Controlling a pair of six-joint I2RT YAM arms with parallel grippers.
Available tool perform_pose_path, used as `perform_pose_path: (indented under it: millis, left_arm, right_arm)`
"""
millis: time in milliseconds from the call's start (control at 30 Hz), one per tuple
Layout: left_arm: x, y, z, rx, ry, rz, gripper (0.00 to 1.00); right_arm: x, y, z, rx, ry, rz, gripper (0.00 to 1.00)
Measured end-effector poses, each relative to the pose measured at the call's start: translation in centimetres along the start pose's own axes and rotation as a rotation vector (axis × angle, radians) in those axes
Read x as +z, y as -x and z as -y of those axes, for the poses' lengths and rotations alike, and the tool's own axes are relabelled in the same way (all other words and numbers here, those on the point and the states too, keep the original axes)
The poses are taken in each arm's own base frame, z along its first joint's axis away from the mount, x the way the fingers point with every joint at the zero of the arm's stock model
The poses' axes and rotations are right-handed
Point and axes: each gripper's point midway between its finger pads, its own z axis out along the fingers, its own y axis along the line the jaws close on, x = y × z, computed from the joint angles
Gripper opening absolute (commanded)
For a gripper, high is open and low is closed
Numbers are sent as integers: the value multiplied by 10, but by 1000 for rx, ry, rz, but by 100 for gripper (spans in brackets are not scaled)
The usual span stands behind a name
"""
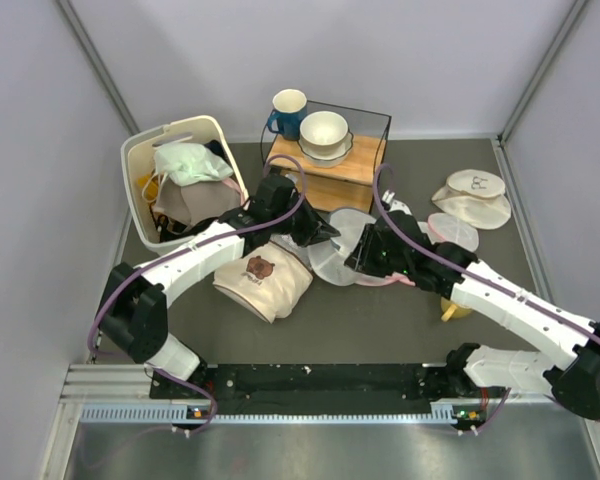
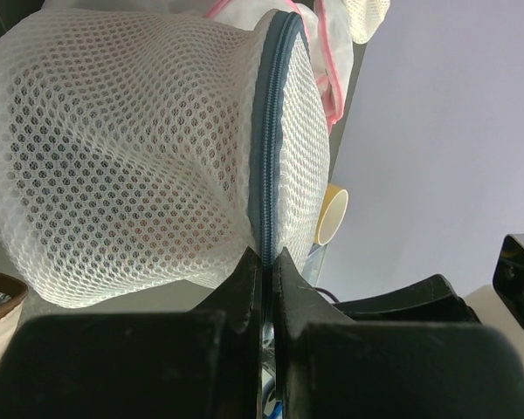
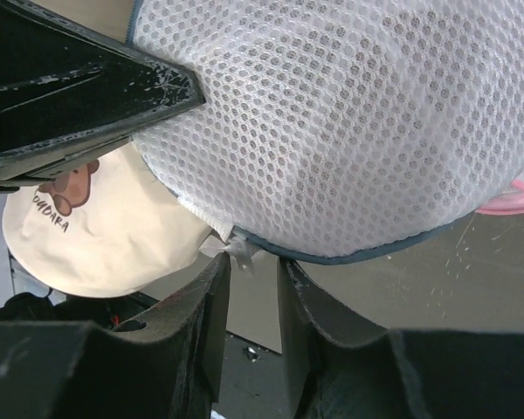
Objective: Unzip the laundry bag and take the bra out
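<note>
The laundry bag (image 1: pixel 338 250), a round white mesh drum with a blue-grey zip band, lies mid-table between both arms. My left gripper (image 1: pixel 325 232) comes in from the left. In the left wrist view it (image 2: pixel 266 258) is shut on the zip band (image 2: pixel 266 140) at the bag's (image 2: pixel 122 157) edge. My right gripper (image 1: pixel 365 262) sits at the bag's right side. In the right wrist view its jaws (image 3: pixel 253 260) stand a little apart under the bag (image 3: pixel 349 122), with a small white zip tab (image 3: pixel 244 251) at the fingertips, not clamped. I cannot make out the bra through the mesh.
A beige bear-print cloth (image 1: pixel 263 280) lies left of the bag. A white basket (image 1: pixel 140 215) of clothes stands back left, a wooden stand (image 1: pixel 330 165) with mug and bowl behind. Pink-trimmed mesh bags (image 1: pixel 470 200) lie at right, a yellow cup (image 1: pixel 450 311) beside my right arm.
</note>
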Motion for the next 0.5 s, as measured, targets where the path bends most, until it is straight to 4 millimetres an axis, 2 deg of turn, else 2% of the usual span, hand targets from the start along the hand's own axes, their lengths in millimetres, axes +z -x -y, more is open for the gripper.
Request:
perform_pose_path:
  millis: [133, 300, 500]
  left_arm:
    - [0, -1, 0, -2, -3, -2, 0]
    - [0, -1, 1, -2, -6, -5, 0]
    - [0, -1, 1, -1, -8, -5, 0]
  right_arm:
    - [-4, 3, -3, 2, 16, 15, 20]
    - [-5, 7, -6, 4, 30, 30, 0]
    - [-4, 7, -6, 6, 31, 32, 0]
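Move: The laundry bag's zipper pull sits almost between the right hand's parted fingertips, about 1 cm ahead and 1 cm left, at fingertip height. The cream bear bag is some 18 cm left, 3 cm back and 12 cm below; the pink-rimmed mesh bags are roughly 15 cm right, 3 cm ahead and 13 cm below. From the left hand, the pull is about 5 cm back, 3 cm right and 3 cm below. The right fingers shut on the zipper pull, rising about 1 cm, while the left keeps pinching the zip. ##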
